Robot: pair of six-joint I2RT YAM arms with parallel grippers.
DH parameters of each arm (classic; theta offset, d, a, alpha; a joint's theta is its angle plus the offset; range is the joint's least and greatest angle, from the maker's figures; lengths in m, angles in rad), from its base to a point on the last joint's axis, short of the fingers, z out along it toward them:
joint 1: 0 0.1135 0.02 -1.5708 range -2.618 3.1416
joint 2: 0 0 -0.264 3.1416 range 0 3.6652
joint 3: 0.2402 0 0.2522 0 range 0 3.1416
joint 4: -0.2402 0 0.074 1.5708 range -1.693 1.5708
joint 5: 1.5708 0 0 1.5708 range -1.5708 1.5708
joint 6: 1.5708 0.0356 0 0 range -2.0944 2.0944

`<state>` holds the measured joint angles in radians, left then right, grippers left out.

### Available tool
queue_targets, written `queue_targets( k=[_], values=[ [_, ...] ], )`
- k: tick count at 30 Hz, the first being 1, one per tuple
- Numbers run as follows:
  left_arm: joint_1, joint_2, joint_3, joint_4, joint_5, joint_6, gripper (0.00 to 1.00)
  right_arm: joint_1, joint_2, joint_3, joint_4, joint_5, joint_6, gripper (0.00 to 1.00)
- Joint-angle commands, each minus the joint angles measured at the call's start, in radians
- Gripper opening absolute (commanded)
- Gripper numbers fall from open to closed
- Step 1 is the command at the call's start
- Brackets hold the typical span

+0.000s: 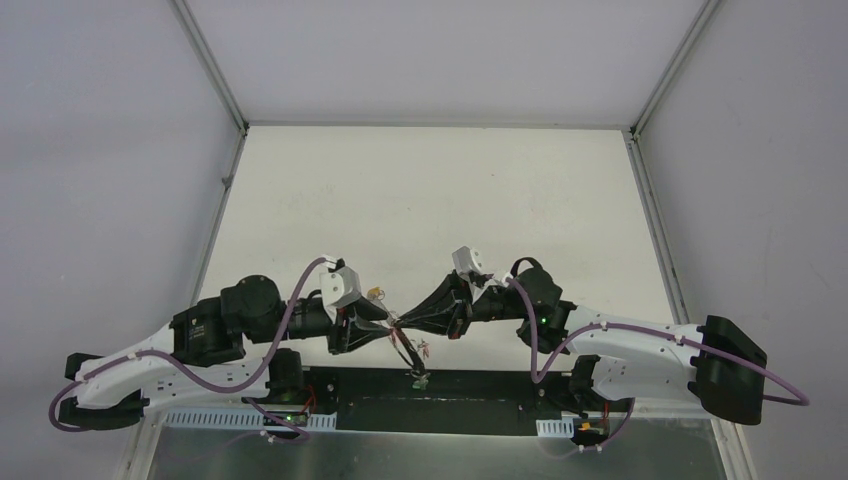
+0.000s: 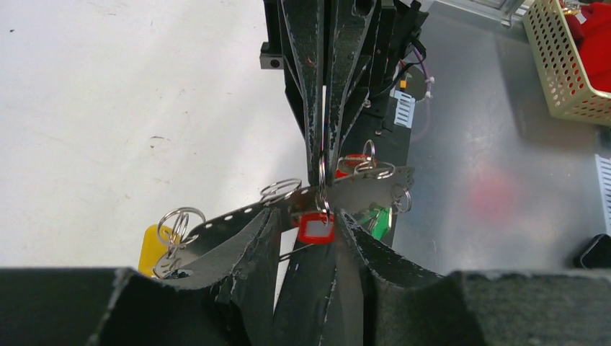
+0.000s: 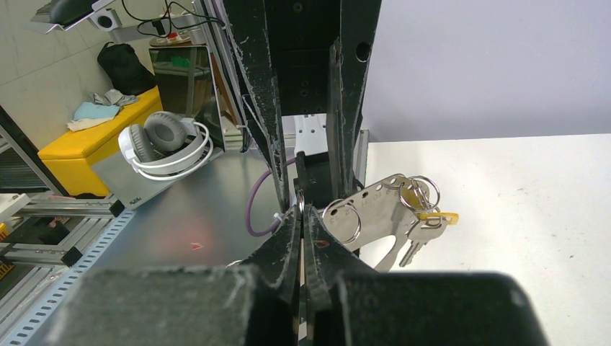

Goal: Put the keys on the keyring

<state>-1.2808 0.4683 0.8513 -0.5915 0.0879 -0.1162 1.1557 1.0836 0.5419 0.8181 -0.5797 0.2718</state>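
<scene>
Both grippers meet in mid-air over the table's near edge. My right gripper (image 3: 301,209) (image 1: 408,318) is shut on a small split ring (image 2: 322,173), which it holds edge-on. A red tag (image 2: 315,227) hangs from that ring. My left gripper (image 2: 309,214) (image 1: 388,324) is open, its fingers either side of the red tag with gaps. A perforated metal strip (image 3: 375,209) runs across behind, carrying more rings, a silver key (image 3: 411,249) with a yellow tag (image 2: 153,249), and a green tag (image 2: 376,220). The strip's thin side arm hangs below the grippers.
The white table (image 1: 430,200) stretches away beyond the arms, with enclosure walls on three sides. A beige mesh basket (image 2: 555,65) of red items sits off the table by the metal bench. White headphones (image 3: 162,148) lie on that bench.
</scene>
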Motion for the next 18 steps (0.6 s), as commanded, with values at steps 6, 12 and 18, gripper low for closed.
queue_targets(
  k=[6, 12, 18],
  values=[
    [0.008, 0.050, 0.003, 0.109, 0.042, -0.007, 0.33, 0.002, -0.010, -0.003, 0.087, 0.020, 0.007, 0.00],
    [0.008, 0.049, 0.002, 0.115, 0.045, -0.010, 0.19, 0.003, -0.010, -0.003, 0.088, 0.019, 0.008, 0.00],
    [0.008, 0.049, 0.002, 0.106, 0.049, -0.017, 0.00, 0.003, -0.008, -0.004, 0.089, 0.020, 0.012, 0.00]
  ],
)
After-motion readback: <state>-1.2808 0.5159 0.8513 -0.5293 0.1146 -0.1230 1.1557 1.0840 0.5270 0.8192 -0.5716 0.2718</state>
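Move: The ring to be gripped is pinched in the right fingertips, roughly 2 cm to the left hand's right and level with it. It lies about 1 cm left of the right hand point. From the left hand, the keyring plate hangs about 3 cm below, 2 cm right and 1 cm back. The yellow tag is some 5 cm ahead, 1 cm left and 3 cm lower; the far red tag about 4 cm back, 5 cm right and 3 cm lower. The left fingers, partly open around the near side of the ring, shut and pinch it right up against the right fingertips. Before that the left hand eases about 1.5 cm to the right and rises a touch, with no real turn of the wrist, and closes only once it has all but stopped. The right hand keeps its pinch on the ring, sinking only about half a centimetre. ##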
